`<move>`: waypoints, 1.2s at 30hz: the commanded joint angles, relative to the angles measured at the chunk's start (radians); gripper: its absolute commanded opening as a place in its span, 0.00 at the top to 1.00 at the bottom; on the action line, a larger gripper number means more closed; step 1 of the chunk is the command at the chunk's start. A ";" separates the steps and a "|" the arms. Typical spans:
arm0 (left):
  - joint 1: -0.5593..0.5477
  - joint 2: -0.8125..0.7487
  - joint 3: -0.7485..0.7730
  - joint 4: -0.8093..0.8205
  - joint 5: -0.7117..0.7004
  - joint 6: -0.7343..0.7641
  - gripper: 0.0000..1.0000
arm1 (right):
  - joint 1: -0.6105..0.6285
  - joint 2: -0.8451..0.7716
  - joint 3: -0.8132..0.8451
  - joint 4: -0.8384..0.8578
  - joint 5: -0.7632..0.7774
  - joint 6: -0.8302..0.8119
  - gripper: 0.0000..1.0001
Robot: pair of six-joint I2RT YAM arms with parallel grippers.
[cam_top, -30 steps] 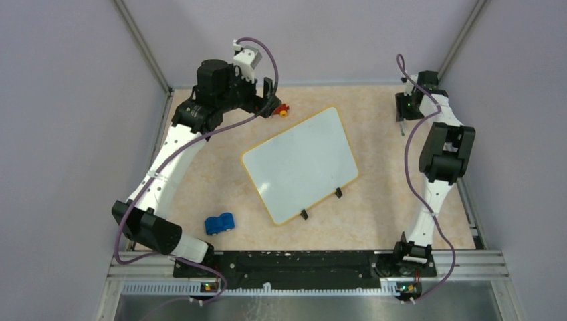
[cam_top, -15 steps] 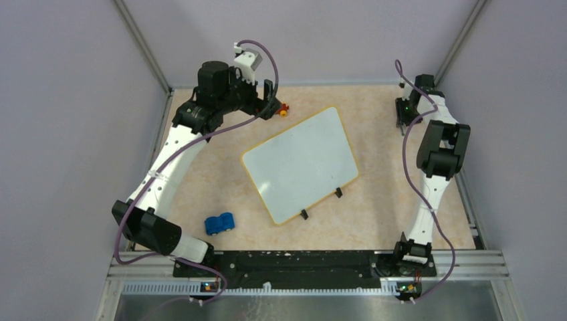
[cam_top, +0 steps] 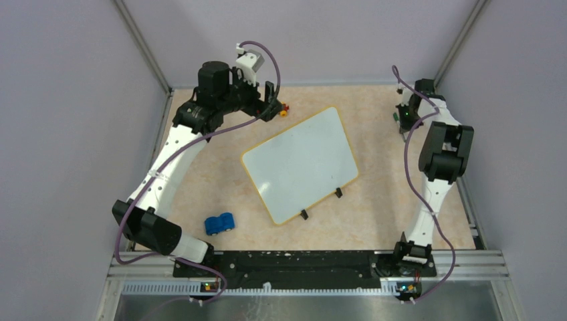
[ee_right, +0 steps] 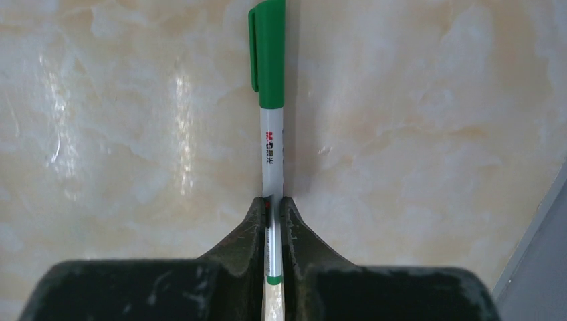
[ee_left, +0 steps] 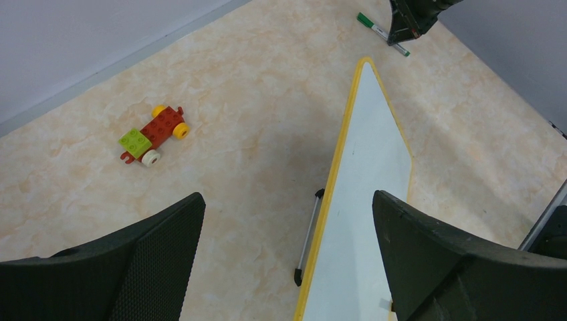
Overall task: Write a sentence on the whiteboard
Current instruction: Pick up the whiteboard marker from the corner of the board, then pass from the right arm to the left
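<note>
The whiteboard (cam_top: 301,164) lies tilted in the middle of the table, white with a yellow rim, and its face is blank. The sentence is not in view. A green-capped marker (ee_right: 271,127) lies on the table at the far right, cap pointing away from the wrist. My right gripper (ee_right: 272,204) is shut on its white barrel, down at the table (cam_top: 403,119). My left gripper (ee_left: 287,197) hangs open above the board's far-left edge (ee_left: 371,200), holding nothing. From the left wrist the marker (ee_left: 381,30) shows under the right gripper.
A red and green toy car (ee_left: 152,137) sits by the far wall left of the board. A blue toy car (cam_top: 219,223) rests near the front left. Two black clips (cam_top: 338,192) stick out of the board's near edge. Grey walls close in on both sides.
My right gripper has closed from part open to shut on the marker and its wrist has shifted slightly toward the near side. The left arm has barely moved.
</note>
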 commanded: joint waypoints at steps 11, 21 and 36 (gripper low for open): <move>0.004 0.003 0.118 -0.069 0.347 0.126 0.01 | -0.022 -0.591 -0.190 -0.234 -0.448 -0.146 1.00; 0.002 0.062 0.109 -0.054 0.595 -0.057 0.01 | 0.232 -0.947 -0.294 -0.420 -0.630 -0.322 1.00; -0.099 0.081 -0.083 0.107 0.785 -0.246 0.31 | 0.649 -1.026 -0.188 -0.561 -0.492 -0.291 1.00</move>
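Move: The right hand already pinches the marker at table height, its middle about 3 cm ahead of the grip. From this hand the whiteboard's middle lies some 44 cm left and 15 cm back; its right corner about 22 cm left and 20 cm back. From the raised left hand the whiteboard's middle is roughly 12 cm right, nearly level in reach and 32 cm below; the marker is some 56 cm right, 16 cm ahead and 32 cm below. Right hand lifts the pinched marker back-left over the board, some 27 cm each way; left draws back-right, narrowing. ##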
